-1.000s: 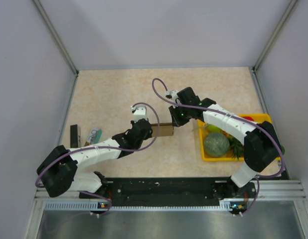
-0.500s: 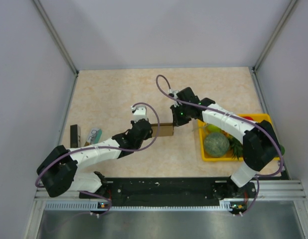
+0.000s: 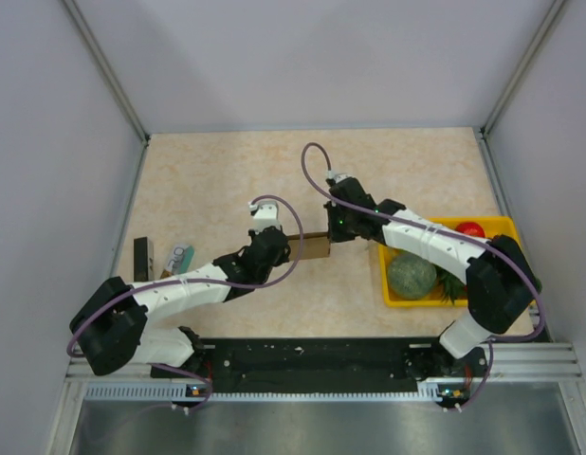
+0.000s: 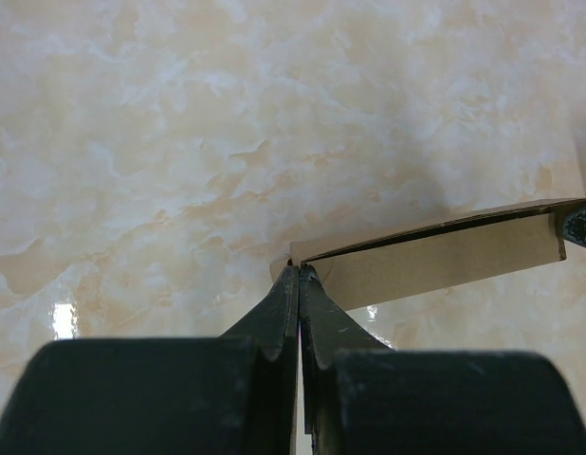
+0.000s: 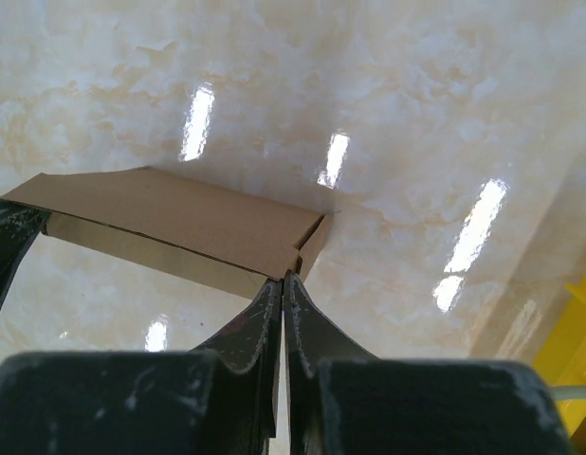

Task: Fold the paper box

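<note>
The paper box point(image 3: 317, 246) is a small flat brown carton held between both grippers at the middle of the table. My left gripper point(image 3: 280, 245) is shut on its left end. In the left wrist view the fingertips point(image 4: 298, 270) pinch the cardboard edge, and the paper box point(image 4: 435, 261) runs off to the right. My right gripper point(image 3: 333, 237) is shut on the carton's right end. In the right wrist view that gripper point(image 5: 283, 277) meets the near corner of the paper box point(image 5: 179, 223), which has one end flap ajar.
A yellow tray point(image 3: 397, 300) stands at the right, holding a green melon point(image 3: 412, 275) and a red fruit point(image 3: 470, 228); its yellow tray corner point(image 5: 577, 360) shows in the right wrist view. A teal-and-white packet point(image 3: 179, 256) and a dark block point(image 3: 141, 258) lie at the left edge.
My right gripper has closed on the box's right end and its forearm has dropped lower, uncovering the red fruit. The left arm and the box have stayed put.
</note>
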Action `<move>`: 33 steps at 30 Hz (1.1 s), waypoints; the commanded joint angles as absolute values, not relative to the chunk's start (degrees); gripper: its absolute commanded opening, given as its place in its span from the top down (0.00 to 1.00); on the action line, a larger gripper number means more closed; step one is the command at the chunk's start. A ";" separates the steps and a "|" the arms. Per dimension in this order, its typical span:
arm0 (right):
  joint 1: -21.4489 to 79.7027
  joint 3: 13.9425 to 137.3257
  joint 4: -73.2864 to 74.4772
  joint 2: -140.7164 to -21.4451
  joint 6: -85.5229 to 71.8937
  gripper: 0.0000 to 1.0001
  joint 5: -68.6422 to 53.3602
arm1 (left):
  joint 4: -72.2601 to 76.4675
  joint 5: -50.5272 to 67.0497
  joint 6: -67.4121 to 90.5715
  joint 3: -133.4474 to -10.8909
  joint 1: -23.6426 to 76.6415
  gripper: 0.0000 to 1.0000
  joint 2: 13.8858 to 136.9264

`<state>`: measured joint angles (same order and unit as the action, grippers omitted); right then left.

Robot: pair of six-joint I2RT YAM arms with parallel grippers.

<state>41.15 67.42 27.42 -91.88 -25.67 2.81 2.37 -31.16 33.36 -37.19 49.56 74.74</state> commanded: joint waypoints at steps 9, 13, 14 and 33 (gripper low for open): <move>43.51 55.28 13.88 -85.87 -19.17 1.00 6.59 | -5.45 -25.22 34.89 -34.54 50.80 1.00 76.38; 43.51 55.72 14.94 -84.64 -15.48 1.00 5.71 | -5.36 -25.14 35.07 -34.37 50.80 1.00 76.29; 43.42 55.55 15.03 -84.29 -15.12 1.00 5.71 | -5.54 -25.05 35.07 -34.37 50.80 1.00 76.29; 44.03 42.72 -1.58 -81.74 -16.00 1.00 6.95 | -5.09 -16.53 35.69 -32.69 50.62 0.72 69.18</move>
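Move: The paper box stands with its narrow top slot running left to right, already pinched by an upper corner at each end. Its middle lies about 5 cm to the left hand's right, level with it and 2 cm lower; from the right hand it is some 4 cm left, 1 cm back and 2 cm lower. From the right hand the green melon is about 18 cm right and 9 back, and the yellow tray's middle roughly 28 right and 6 back, both slightly lower. The box's right corner stays pinched by the right hand, which keeps almost in place while its wrist tilts about 20 degrees, bringing the fingers up from steeply down towards pointing forward. The left hand first holds its end still, then opens its fingers partway while drawing about 2 cm back, the box's left corner still between the tips. ##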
